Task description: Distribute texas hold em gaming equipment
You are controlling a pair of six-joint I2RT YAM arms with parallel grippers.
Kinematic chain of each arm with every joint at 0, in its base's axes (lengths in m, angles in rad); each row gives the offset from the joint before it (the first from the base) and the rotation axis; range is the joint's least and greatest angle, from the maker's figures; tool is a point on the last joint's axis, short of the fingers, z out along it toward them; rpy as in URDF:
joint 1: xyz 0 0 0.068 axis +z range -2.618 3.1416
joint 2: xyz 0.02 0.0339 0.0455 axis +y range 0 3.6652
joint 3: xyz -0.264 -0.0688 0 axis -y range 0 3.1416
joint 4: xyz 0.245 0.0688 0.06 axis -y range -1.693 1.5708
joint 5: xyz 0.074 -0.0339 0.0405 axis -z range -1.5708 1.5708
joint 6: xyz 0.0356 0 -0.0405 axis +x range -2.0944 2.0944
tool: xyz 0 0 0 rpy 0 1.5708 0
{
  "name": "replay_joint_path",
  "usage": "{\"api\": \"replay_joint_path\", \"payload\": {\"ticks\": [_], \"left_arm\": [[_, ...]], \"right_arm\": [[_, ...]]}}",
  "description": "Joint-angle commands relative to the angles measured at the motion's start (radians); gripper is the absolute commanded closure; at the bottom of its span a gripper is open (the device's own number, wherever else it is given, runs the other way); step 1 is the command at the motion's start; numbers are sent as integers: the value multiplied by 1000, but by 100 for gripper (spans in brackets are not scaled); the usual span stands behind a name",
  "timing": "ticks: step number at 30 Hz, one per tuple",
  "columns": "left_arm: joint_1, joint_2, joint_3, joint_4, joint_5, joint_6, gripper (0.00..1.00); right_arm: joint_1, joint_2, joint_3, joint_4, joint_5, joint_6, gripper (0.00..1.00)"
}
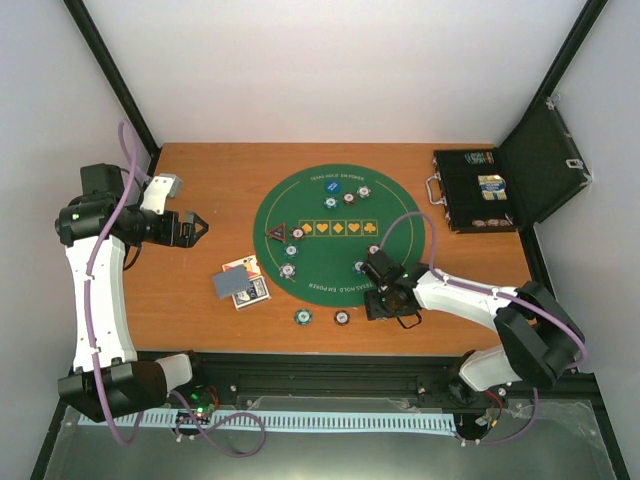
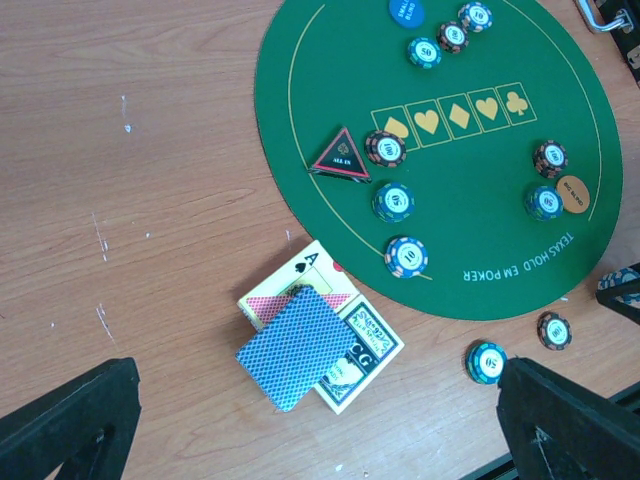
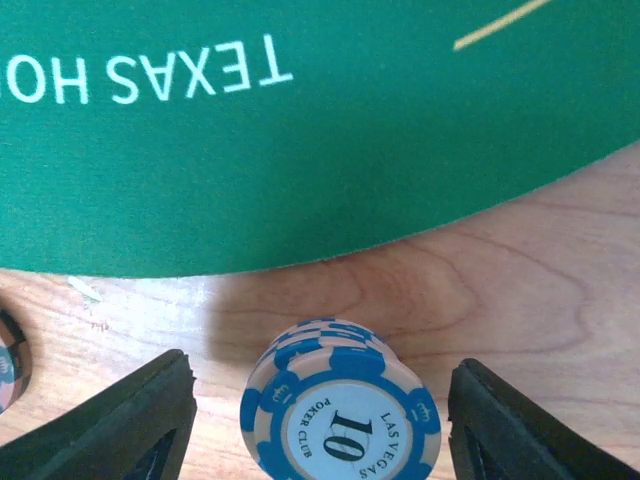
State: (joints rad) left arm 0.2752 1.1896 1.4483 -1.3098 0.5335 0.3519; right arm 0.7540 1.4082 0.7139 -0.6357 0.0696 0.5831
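A stack of blue-and-cream poker chips (image 3: 340,410) marked 10 stands on the wood just off the green mat's edge (image 3: 350,150). My right gripper (image 3: 320,425) is low around it, open, with a gap on each side; in the top view this right gripper (image 1: 388,300) is at the mat's near right rim. My left gripper (image 1: 192,228) hangs open and empty above the table's left side. Blue-backed playing cards (image 2: 300,345) lie on face-up cards left of the mat. The triangle marker (image 2: 340,155), an orange disc (image 2: 574,194), a blue disc (image 2: 406,10) and several chips rest on the mat.
Two loose chips (image 1: 303,317) (image 1: 342,318) lie on the wood near the front edge. A black hinged case (image 1: 480,190) stands open at the back right, its lid (image 1: 545,165) raised. The green mat (image 1: 300,205) covers the table's middle. Black frame rails run along the sides.
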Motion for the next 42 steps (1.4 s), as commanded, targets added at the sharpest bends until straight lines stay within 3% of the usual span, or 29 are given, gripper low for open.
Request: {"api": "replay_joint_path", "payload": {"ticks": [1, 12, 25, 34, 42], "left_arm": [[5, -12, 26, 2, 15, -9, 0], [6, -10, 31, 4, 17, -10, 0], [5, -14, 41, -2, 14, -10, 0], [6, -15, 50, -4, 11, -7, 0], [6, -13, 57, -6, 9, -5, 0]], "right_arm": [[13, 9, -17, 34, -2, 8, 34], [14, 0, -9, 5, 23, 0, 61], [13, 16, -9, 0, 30, -8, 57], [13, -31, 39, -41, 29, -15, 77], [-29, -76, 198, -170, 80, -67, 78]]}}
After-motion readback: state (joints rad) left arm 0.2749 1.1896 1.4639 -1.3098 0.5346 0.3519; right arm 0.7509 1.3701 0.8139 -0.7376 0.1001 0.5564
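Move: The right hand hangs right over the stack of white-and-blue 10 chips, which stands between its open fingers, its middle about 1 cm below the hand point. The brown chip stack is some 9 cm left and 1 cm back, the teal chip stack about 18 cm left and 1 cm back; the orange button lies about 10 cm ahead, 1 cm left. From the left hand the 10-chip stack is roughly 37 cm right, 7 cm back and 28 cm below. Almost still after sinking the last half centimetre, the right hand closes its fingers from wide to under half open and pinches the upper part of the 10-chip stack from two sides. It keeps the grip there a while, then lifts up off the rest of the stack, nearly 4 cm, drifting a little over 1 cm forward towards the mat, fingers still pointing down. ##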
